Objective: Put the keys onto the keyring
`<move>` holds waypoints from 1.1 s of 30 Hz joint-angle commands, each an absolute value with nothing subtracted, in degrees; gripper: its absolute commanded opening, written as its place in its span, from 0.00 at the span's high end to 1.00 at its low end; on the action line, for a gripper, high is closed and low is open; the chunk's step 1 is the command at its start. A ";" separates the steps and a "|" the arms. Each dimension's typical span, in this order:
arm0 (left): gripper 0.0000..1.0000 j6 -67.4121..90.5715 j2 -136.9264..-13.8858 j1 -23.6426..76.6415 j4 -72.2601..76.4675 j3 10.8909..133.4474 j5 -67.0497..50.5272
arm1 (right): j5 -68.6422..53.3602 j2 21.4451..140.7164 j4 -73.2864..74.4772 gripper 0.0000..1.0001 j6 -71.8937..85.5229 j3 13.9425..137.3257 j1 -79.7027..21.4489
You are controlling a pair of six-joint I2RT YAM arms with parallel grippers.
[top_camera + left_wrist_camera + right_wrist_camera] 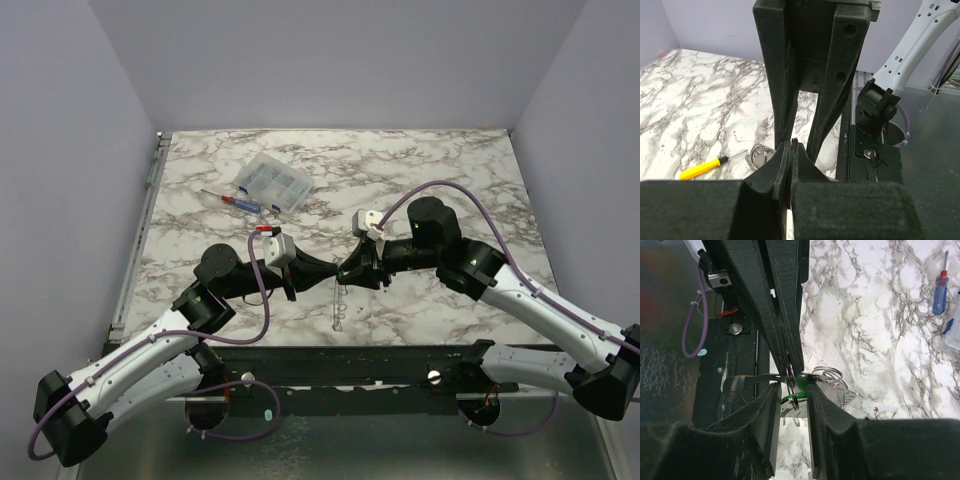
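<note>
In the right wrist view the keyring (792,390) shows edge-on as a thin grey loop. The left gripper's fingers (785,330) reach in from above and pinch it. A green-headed key (803,382) lies right against the ring. My right gripper (792,389) is open, one finger on each side of the ring and the green head, and a flat silver blade (747,378) sticks out to the left. In the top view the left gripper (333,271) and right gripper (353,268) meet tip to tip above the table's front. My left gripper (792,145) is shut.
A bunch of silver rings and keys (759,155) hangs from the left gripper; on the marble lies a yellow-handled screwdriver (704,168). At the back left sit a clear compartment box (272,182) and a red-and-blue screwdriver (238,200). The table's front rail (360,362) runs just below the grippers.
</note>
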State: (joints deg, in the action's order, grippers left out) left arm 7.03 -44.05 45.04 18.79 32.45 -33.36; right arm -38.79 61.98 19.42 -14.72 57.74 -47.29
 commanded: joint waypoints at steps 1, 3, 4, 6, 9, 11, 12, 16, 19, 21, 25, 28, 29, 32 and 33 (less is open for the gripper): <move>1.00 6.84 -42.73 45.17 21.43 33.00 -32.23 | -38.06 60.87 16.58 0.69 -13.93 56.75 -47.63; 1.00 6.82 -42.80 45.17 21.51 32.95 -32.16 | -37.40 60.55 15.66 0.73 -13.72 56.35 -47.61; 1.00 6.77 -42.80 45.11 21.50 32.97 -32.17 | -37.29 60.35 15.16 0.74 -13.64 56.02 -47.56; 1.00 6.79 -42.78 45.16 21.49 32.96 -32.16 | -37.26 60.00 14.27 0.75 -13.45 55.61 -47.61; 1.00 6.72 -42.69 45.17 21.51 32.92 -32.17 | -37.43 59.95 13.45 0.77 -13.06 55.31 -47.59; 1.00 6.72 -42.69 45.15 21.45 32.87 -32.17 | -37.66 60.03 13.00 0.81 -12.85 55.18 -47.59; 1.00 6.69 -42.71 45.17 21.50 32.86 -32.10 | -37.81 60.10 12.79 0.83 -12.71 55.11 -47.56; 1.00 6.72 -42.71 45.16 21.53 32.78 -32.05 | -38.27 59.82 11.12 0.96 -11.88 54.31 -47.57; 1.00 6.38 -42.71 45.16 21.54 32.62 -32.08 | -36.12 60.37 12.36 0.99 -11.41 55.16 -47.61; 1.00 5.83 -42.79 45.11 21.54 32.45 -32.15 | -34.86 61.23 15.16 0.99 -11.82 56.88 -47.63; 0.99 4.70 -43.35 45.17 20.61 32.55 -31.29 | -31.76 63.26 20.69 0.99 -12.35 59.65 -47.63; 0.78 3.10 -43.76 45.17 18.01 33.30 -30.22 | -29.27 64.70 25.28 0.99 -13.07 61.85 -47.55; 0.68 2.51 -43.77 45.12 17.24 33.64 -29.96 | -28.43 65.11 26.71 0.99 -13.24 62.54 -47.58; 0.53 0.71 -43.68 45.13 14.81 34.30 -29.16 | -26.00 66.07 30.65 0.99 -13.93 64.53 -47.63; 0.50 0.33 -43.66 45.17 13.99 34.54 -29.22 | -25.37 66.29 32.00 0.99 -14.11 65.15 -47.63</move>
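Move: The keyring's wire clip, still pinched in the shut left fingertips, hangs between the open right fingers, about 1 cm left of the right hand. The green key is roughly 3 cm below that hand and 1 cm back; the yellow screwdriver lies on the table some 16 cm ahead, 7 cm right and 25 cm down. From the left hand the clip is about 1 cm right and 1 cm down. The right fingers shut on the clip, then carry it about 2 cm forward as the left fingers open. ##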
